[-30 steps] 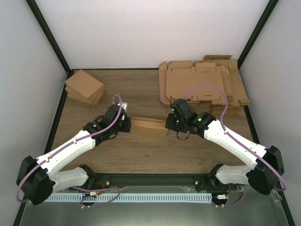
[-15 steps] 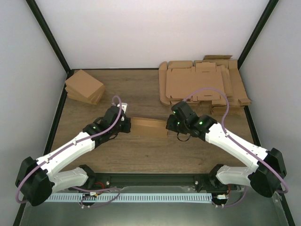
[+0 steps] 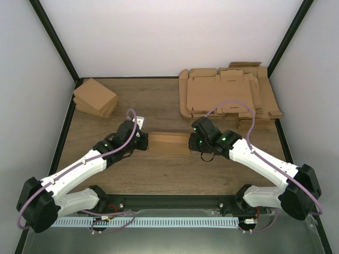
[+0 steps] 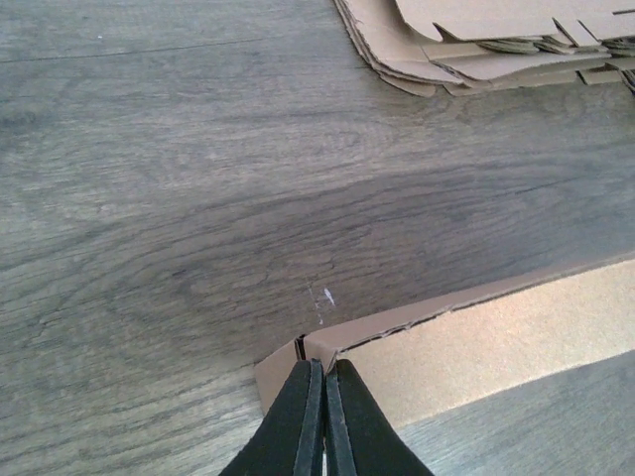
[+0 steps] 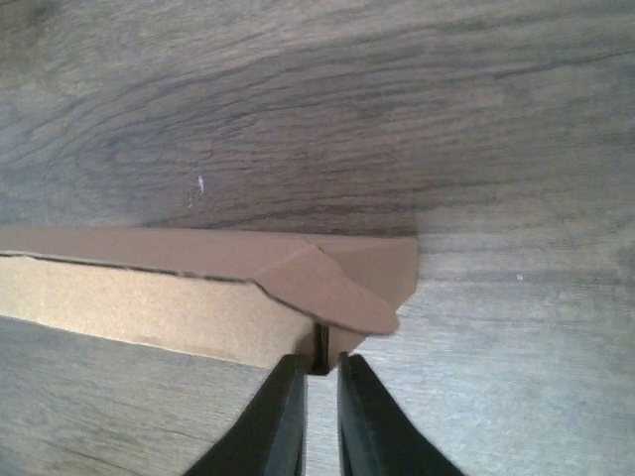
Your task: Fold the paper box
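Note:
The paper box is held up above the middle of the table as a shallow brown folded piece, long side running left to right. My left gripper is shut, its tips against the box's left end corner; no cardboard shows between the fingers. My right gripper is at the right end, jaws all but together, with only a thin slit between them. Its tips touch the end wall below a rounded flap that sticks out over the corner. The box's inner panel shows in both wrist views.
A thick pile of flat tabbed cardboard sheets lies at the back right. A pile of small brown boxes sits at the back left. Black frame posts and white walls close in the table's sides.
The box has turned from slightly slanted to level between the two grippers. The right gripper has shifted a little nearer, and the left one has hardly moved.

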`<state>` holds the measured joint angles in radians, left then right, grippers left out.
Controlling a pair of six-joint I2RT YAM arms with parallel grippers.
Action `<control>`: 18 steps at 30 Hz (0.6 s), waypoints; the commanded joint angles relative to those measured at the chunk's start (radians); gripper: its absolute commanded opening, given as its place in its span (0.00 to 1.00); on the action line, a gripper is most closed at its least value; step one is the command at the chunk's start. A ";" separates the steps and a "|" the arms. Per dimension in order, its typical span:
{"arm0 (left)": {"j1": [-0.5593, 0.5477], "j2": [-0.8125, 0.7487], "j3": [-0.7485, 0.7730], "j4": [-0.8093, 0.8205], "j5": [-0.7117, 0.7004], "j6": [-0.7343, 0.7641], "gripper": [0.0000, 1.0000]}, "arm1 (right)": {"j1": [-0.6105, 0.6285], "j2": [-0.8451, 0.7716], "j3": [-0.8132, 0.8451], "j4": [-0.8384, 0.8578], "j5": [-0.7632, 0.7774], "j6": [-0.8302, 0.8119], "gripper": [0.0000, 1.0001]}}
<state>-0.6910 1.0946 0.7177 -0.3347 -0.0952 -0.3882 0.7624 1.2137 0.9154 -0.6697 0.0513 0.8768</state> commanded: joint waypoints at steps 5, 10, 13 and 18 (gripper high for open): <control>-0.013 0.002 0.012 -0.052 0.015 0.023 0.04 | 0.003 -0.030 0.090 -0.087 0.042 -0.120 0.37; -0.015 0.001 0.022 -0.057 0.011 0.029 0.04 | 0.000 -0.023 0.146 -0.118 0.088 -0.136 0.37; -0.016 0.002 0.029 -0.062 0.008 0.032 0.04 | -0.002 -0.012 0.160 -0.111 0.097 -0.153 0.34; -0.015 0.004 0.035 -0.064 0.004 0.037 0.04 | -0.003 0.047 0.178 -0.121 0.093 -0.227 0.33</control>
<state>-0.6994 1.0935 0.7311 -0.3702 -0.0925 -0.3660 0.7624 1.2201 1.0397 -0.7708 0.1177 0.7208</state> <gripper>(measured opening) 0.036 0.328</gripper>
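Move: The right hand is at the lower part of the box's right-hand corner, fingers almost shut by the open slot; the rounded flap there sits about 1 cm to its right, 1 cm ahead and some 2 cm higher. The box's middle is roughly 8 cm to its left and level with it fore and aft, and the pile of flat blanks some 16 cm to its right and 23 cm ahead. The left hand already pinches the box's left corner; the same rounded flap lies about 18 cm to its right and 1 cm ahead. The right hand spreads its fingers from nearly shut to about a third open and comes free of the corner, easing half a centimetre to its right, then rises roughly 3.5 cm and a centimetre forward beside the rounded flap, tilting some 10 degrees, so that the open tips end up around the slotted corner. Meanwhile the left hand holds almost still, its shut fingers keeping their pinch on the box's left corner as a steady hold for the other end. ##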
